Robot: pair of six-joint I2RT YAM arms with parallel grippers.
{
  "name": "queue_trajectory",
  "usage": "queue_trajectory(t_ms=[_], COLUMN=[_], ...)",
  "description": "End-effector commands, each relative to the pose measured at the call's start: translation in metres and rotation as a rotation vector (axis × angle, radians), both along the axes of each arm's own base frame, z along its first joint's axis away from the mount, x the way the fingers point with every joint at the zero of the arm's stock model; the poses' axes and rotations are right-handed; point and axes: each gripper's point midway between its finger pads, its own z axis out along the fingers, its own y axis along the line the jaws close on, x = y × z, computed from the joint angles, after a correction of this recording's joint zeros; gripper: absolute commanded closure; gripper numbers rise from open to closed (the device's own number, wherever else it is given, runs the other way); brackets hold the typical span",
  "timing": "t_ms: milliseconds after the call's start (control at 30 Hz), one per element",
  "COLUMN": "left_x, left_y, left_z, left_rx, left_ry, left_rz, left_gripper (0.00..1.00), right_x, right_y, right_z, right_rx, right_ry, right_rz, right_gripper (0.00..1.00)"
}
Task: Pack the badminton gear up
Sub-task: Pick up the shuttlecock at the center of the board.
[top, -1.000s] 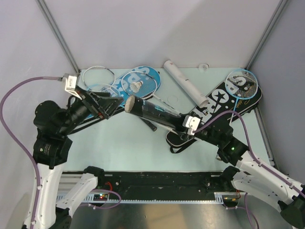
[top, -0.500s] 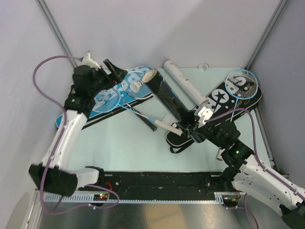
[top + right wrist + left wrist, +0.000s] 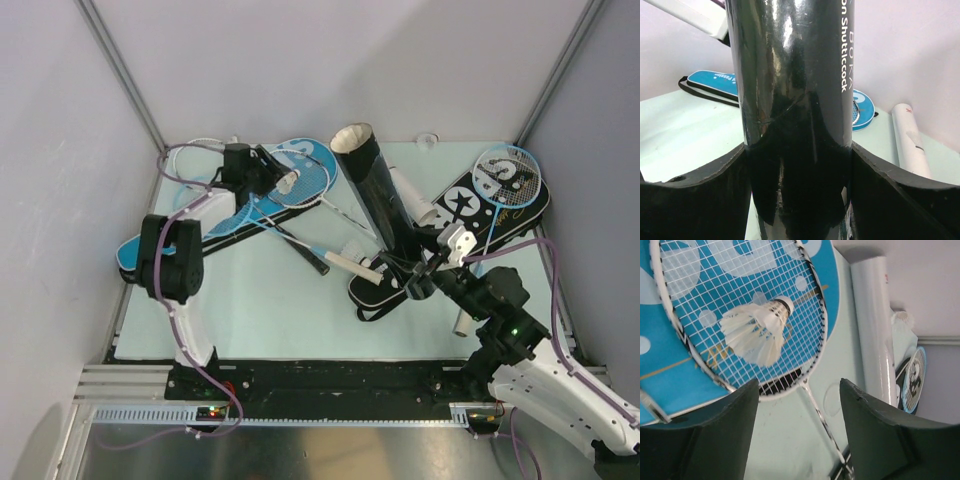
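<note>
A white feather shuttlecock (image 3: 757, 332) lies on the strings of a white-headed racket (image 3: 700, 290) that rests on a blue cover (image 3: 225, 205). My left gripper (image 3: 797, 385) hovers open just short of the shuttlecock (image 3: 290, 180), with only the racket shaft and table between its fingers. My right gripper (image 3: 797, 150) is shut on a black shuttle tube (image 3: 795, 75). That tube (image 3: 380, 200) stands tilted, its open mouth up and toward the back. A white tube (image 3: 412, 205) lies behind it. A light-blue racket (image 3: 510, 175) lies on a black cover (image 3: 465, 210) at the right.
Another white racket head (image 3: 200, 160) lies at the back left corner. A racket handle (image 3: 345, 263) lies mid-table beside the black cover's near end. A small white cap (image 3: 430, 140) sits at the back edge. Walls close in on the table's left, back and right.
My left arm has swung to the back left, over the shuttlecock, and its jaws have narrowed somewhat. My right gripper has tipped the black tube from a shallow tilt to a steeper one.
</note>
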Motion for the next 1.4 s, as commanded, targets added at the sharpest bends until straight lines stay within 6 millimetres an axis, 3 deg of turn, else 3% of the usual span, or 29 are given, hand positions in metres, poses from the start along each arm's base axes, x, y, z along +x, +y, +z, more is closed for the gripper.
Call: queue_trajectory(t_ms=[0, 233, 333, 400, 567, 733, 867, 1000, 1133, 1367], left_x=[0.047, 0.071, 0.074, 0.073, 0.065, 0.049, 0.024, -0.009, -0.056, -0.154], left_y=[-0.005, -0.009, -0.009, -0.008, -0.006, -0.008, -0.01, -0.012, -0.001, 0.01], left_z=[0.027, -0.01, -0.013, -0.014, -0.003, 0.04, 0.083, 0.112, 0.141, 0.205], left_rx=[-0.108, -0.132, -0.137, -0.13, -0.102, -0.081, -0.082, -0.024, 0.1, 0.183], left_ry=[-0.137, -0.112, -0.117, -0.121, -0.147, -0.228, -0.292, -0.304, -0.302, -0.394], left_rz=[0.064, 0.082, 0.082, 0.082, 0.059, -0.001, -0.058, -0.145, -0.208, -0.312], left_gripper=[0.31, 0.37, 0.48, 0.62, 0.94, 1.0, 1.0, 1.0, 1.0, 1.0], right_x=[-0.011, -0.022, -0.021, -0.02, -0.018, -0.016, -0.008, 0.0, 0.001, -0.005], right_y=[-0.001, 0.004, 0.003, 0.002, 0.004, 0.009, 0.009, 0.007, 0.005, 0.016], right_z=[0.028, 0.03, 0.03, 0.029, 0.025, 0.014, 0.01, 0.005, -0.002, -0.026], right_rx=[0.066, 0.047, 0.05, 0.048, 0.049, 0.036, 0.005, -0.049, -0.096, -0.227], right_ry=[-0.066, -0.099, -0.097, -0.093, -0.066, -0.022, -0.039, -0.066, -0.073, -0.099], right_rz=[0.033, 0.092, 0.081, 0.075, 0.071, 0.074, 0.045, 0.007, -0.002, 0.074], right_gripper=[0.68, 0.68, 0.68, 0.68, 0.69, 0.7, 0.69, 0.69, 0.68, 0.68])
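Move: The shuttlecock to take lies about 7 cm ahead of the left gripper, 1 cm to its right and 5 cm below, on the strings of the white-rimmed racket, whose head is centred just beneath it on the blue bag. The blue-rimmed racket head is some 23 cm to the shuttlecock's left and 7 cm nearer; the white tube's middle is about 34 cm to its right and 2 cm farther out. From the right gripper the shuttlecock is roughly 38 cm ahead, 27 cm left and 22 cm down. Bring the left gripper forward and down about 5 cm each way to the shuttlecock, then shut the part-open fingers fully to pinch the edge of its feather skirt. Draw it up some 24 cm and back 15 cm, tipping the fingers up about 20 degrees. Keep the right grip on the black shuttlecock tube, sinking 3 cm and leaning its open end farther left. ##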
